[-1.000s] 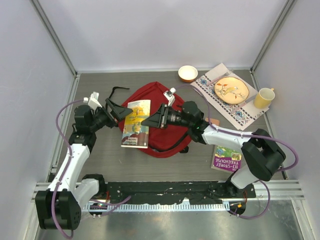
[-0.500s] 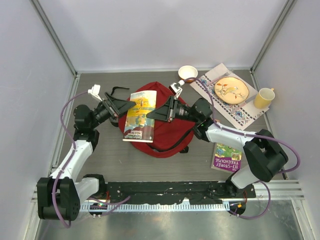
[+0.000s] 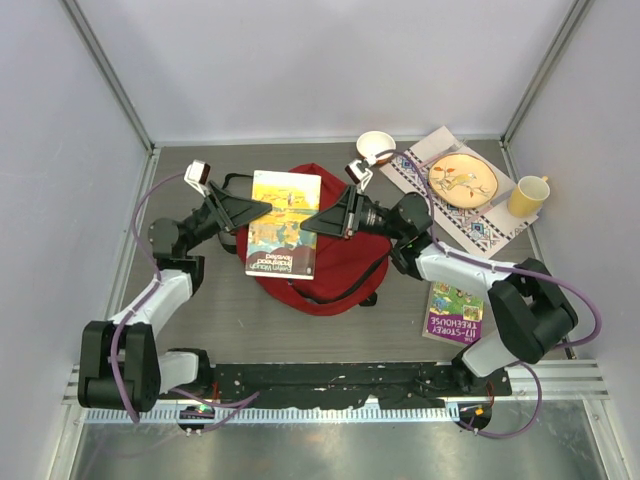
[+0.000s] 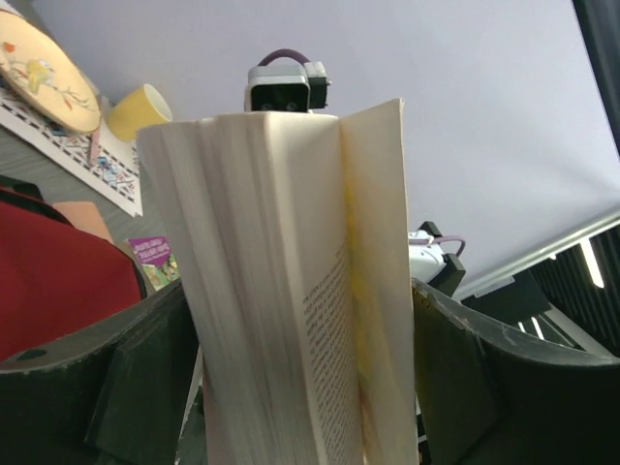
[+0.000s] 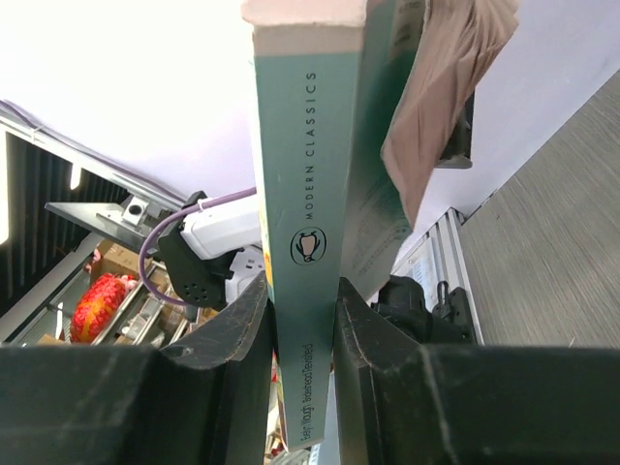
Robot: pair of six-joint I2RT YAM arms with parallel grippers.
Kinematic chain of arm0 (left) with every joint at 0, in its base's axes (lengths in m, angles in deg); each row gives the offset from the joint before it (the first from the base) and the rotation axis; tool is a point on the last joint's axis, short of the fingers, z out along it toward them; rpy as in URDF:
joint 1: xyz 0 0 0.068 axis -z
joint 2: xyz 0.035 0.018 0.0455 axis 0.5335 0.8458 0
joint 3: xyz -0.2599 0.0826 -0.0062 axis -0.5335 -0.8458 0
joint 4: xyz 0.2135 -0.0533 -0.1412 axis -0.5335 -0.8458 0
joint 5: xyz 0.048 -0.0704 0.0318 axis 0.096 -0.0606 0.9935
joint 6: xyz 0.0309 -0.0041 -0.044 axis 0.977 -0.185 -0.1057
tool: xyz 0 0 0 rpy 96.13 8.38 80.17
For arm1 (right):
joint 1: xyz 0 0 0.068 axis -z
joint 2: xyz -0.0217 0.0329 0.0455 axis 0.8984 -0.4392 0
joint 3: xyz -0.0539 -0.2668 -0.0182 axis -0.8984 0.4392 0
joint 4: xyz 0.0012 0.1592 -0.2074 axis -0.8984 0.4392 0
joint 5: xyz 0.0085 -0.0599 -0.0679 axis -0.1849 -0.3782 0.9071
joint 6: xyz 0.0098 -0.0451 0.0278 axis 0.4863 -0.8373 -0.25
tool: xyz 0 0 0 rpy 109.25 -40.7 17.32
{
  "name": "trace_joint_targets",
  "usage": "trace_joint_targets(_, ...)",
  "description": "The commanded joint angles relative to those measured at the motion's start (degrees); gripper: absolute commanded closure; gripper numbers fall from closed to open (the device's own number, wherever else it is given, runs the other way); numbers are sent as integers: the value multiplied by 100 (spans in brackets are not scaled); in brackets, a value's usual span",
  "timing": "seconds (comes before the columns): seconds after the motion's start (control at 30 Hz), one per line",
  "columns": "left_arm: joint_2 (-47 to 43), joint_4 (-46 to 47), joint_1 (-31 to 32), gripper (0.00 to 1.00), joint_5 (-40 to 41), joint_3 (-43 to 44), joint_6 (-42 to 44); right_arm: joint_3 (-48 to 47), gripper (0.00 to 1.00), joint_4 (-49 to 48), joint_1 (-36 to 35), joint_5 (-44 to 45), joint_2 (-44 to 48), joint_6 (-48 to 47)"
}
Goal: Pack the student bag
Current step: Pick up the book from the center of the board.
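The student bag [image 3: 335, 270], red and soft, lies mid-table; its red fabric [image 4: 58, 281] also shows low in the left wrist view. A paperback book [image 3: 285, 235] with a yellow cover hangs above it between both grippers. My right gripper [image 3: 310, 224] is shut on the book's green spine [image 5: 305, 242], one finger against each cover. Opposite it, my left gripper [image 3: 262, 208] stands open wide around the page edge [image 4: 291, 291], where the pages are fanned apart and the fingers sit close beside both covers.
A purple book [image 3: 453, 312] lies at the right front. At the back right are a white bowl [image 3: 376, 146], a plate [image 3: 462, 180] on a patterned mat [image 3: 425, 170], and a yellow mug [image 3: 527, 195]. A black strap [image 3: 235, 180] trails from the bag's left.
Both arms have raised the book off the bag and carried it toward the back. The left jaws have narrowed a little around its page edge.
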Motion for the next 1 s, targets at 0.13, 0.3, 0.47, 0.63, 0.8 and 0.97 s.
trace_joint_targets(0.13, 147, 1287, 58, 46, -224, -37, -589, -198, 98, -96, 312, -45, 524, -335)
trace_joint_targets(0.3, 174, 1287, 58, 72, -206, -1, -615, -303, 96, 1248, 312, 8, 779, -1275)
trace_joint_targets(0.47, 253, 1261, 58, 98, -145, -1, -580, -567, 93, 2924, 312, 332, 1008, -2277)
trace_joint_targets(0.63, 78, 579, 58, 100, 241, -28, -117, -734, 62, 3851, 321, 1053, 1175, -2859)
trace_joint_targets(0.8, -704, -1881, 67, 100, 1602, 183, 1289, -524, 30, 4923, 321, 2527, 1499, -2955)
trace_joint_targets(0.97, -1478, -3546, 85, 100, 3132, 315, 1724, 372, 22, 4619, 321, 3313, 2228, -2359)
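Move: The book hangs upright in the air, its spine in the right hand's closed fingers, its middle about 5 cm to that hand's left and level with it. The left hand's open fingers straddle the page edge; from there the book's middle is some 4 cm right, 2 cm back and 1 cm lower. The red bag's middle lies about 9 cm right and 8 cm ahead of the left hand, 28 cm down, and straight left-right level with the right hand, 11 cm ahead and 28 cm below. The book changes hands: the left fingers close and pinch its page edge while that hand stays nearly in place. The right hand, first easing down and rightward with its grip kept, then opens off the spine and draws away right, forward and down, about 6 cm right in all, turning clockwise some 30 degrees. Late on, the left carries the book forward about 4 cm, slightly leftward and down, turning counter-clockwise. ##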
